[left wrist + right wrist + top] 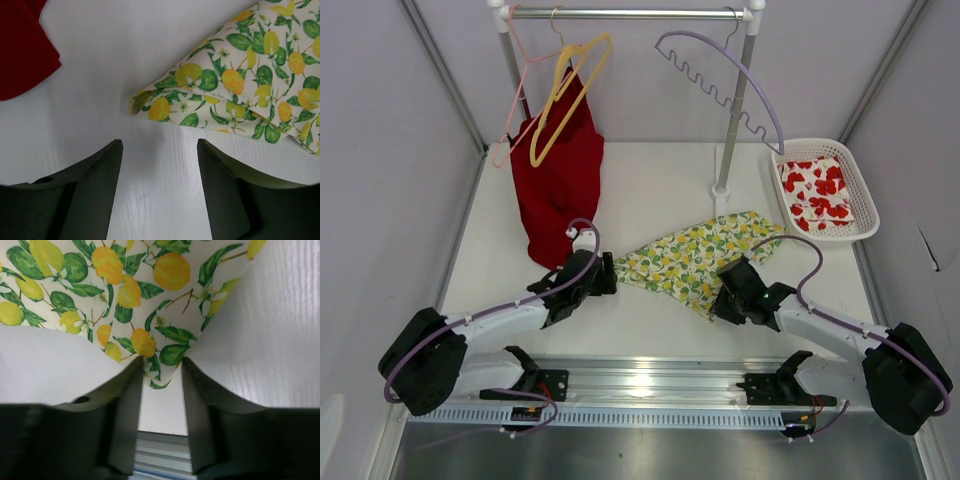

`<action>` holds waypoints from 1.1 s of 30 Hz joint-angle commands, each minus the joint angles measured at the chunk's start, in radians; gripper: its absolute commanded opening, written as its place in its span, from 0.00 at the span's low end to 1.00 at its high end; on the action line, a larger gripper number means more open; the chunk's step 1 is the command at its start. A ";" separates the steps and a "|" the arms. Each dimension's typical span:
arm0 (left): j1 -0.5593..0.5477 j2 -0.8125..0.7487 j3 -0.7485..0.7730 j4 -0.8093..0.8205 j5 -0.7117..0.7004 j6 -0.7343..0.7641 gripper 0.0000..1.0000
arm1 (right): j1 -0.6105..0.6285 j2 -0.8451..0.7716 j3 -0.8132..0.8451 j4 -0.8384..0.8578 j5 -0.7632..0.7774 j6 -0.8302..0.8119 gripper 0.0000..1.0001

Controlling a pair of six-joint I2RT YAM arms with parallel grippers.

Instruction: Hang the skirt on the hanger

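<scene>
The lemon-print skirt (700,255) lies crumpled on the white table between my two arms. My left gripper (610,272) sits low at the skirt's left end. In the left wrist view it (160,145) is open over bare table, with the folded edge of the skirt (240,85) just ahead of the fingertips. My right gripper (725,300) is at the skirt's near right corner. Its jaws (160,362) stand narrowly apart with the tip of the skirt (125,290) between them. The yellow hanger (565,95) hangs tilted on the rail at the back left.
A red garment (555,190) hangs under a pink hanger (515,110) just behind my left gripper. A lavender wavy hanger (730,85) hangs by the rack's right pole (732,120). A white basket (865,200) holds a red-flowered cloth (815,190) at the right.
</scene>
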 commanded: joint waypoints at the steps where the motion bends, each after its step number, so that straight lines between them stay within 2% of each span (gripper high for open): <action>1: 0.006 0.034 0.012 0.139 -0.024 0.049 0.67 | -0.037 -0.036 -0.002 0.015 -0.007 -0.017 0.31; 5: 0.055 0.080 -0.011 0.249 0.057 0.074 0.66 | -0.077 -0.083 0.012 -0.027 -0.009 -0.052 0.21; 9: 0.098 0.125 -0.015 0.268 0.136 0.092 0.65 | -0.121 -0.116 0.037 -0.065 -0.021 -0.088 0.14; 15: 0.141 0.140 -0.023 0.305 0.225 0.121 0.62 | -0.141 -0.128 0.076 -0.107 -0.019 -0.121 0.12; 20: 0.146 0.154 -0.041 0.358 0.355 0.118 0.57 | -0.176 -0.123 0.101 -0.108 -0.039 -0.146 0.12; 22: 0.146 0.160 -0.041 0.355 0.366 0.122 0.55 | -0.186 -0.122 0.109 -0.113 -0.041 -0.152 0.12; 23: 0.146 0.163 -0.040 0.351 0.363 0.128 0.49 | -0.187 -0.122 0.116 -0.114 -0.041 -0.158 0.12; 24: 0.146 0.171 -0.043 0.348 0.358 0.131 0.48 | -0.190 -0.120 0.119 -0.114 -0.042 -0.160 0.11; 33: 0.146 0.208 -0.058 0.366 0.366 0.137 0.47 | -0.212 -0.123 0.159 -0.139 -0.047 -0.180 0.11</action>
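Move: The skirt's left corner lies about 4 cm ahead of the left hand, a centimetre to its right and 4 cm below; the red cloth's lower end is some 9 cm to that hand's left and 6 cm ahead. The skirt's near corner is already between the right fingertips, about 18 cm right and 7 cm back of the left hand. From the right hand, the skirt's middle is some 13 cm ahead, and its far right corner 20 cm ahead and 13 cm to the right. The right hand finishes closing, pinching the skirt's near corner between its fingertips, and lifts that corner about 5 cm while drawing it to the right first and then forward, some 3 cm each way, with the wrist almost unturned. The left hand reaches forward about 3 cm towards the skirt's left corner, then swings right, eases back a little and sinks some 2.5 cm overall, turning about 10 degrees clockwise and narrowing its still-open fingers until they straddle that corner. ##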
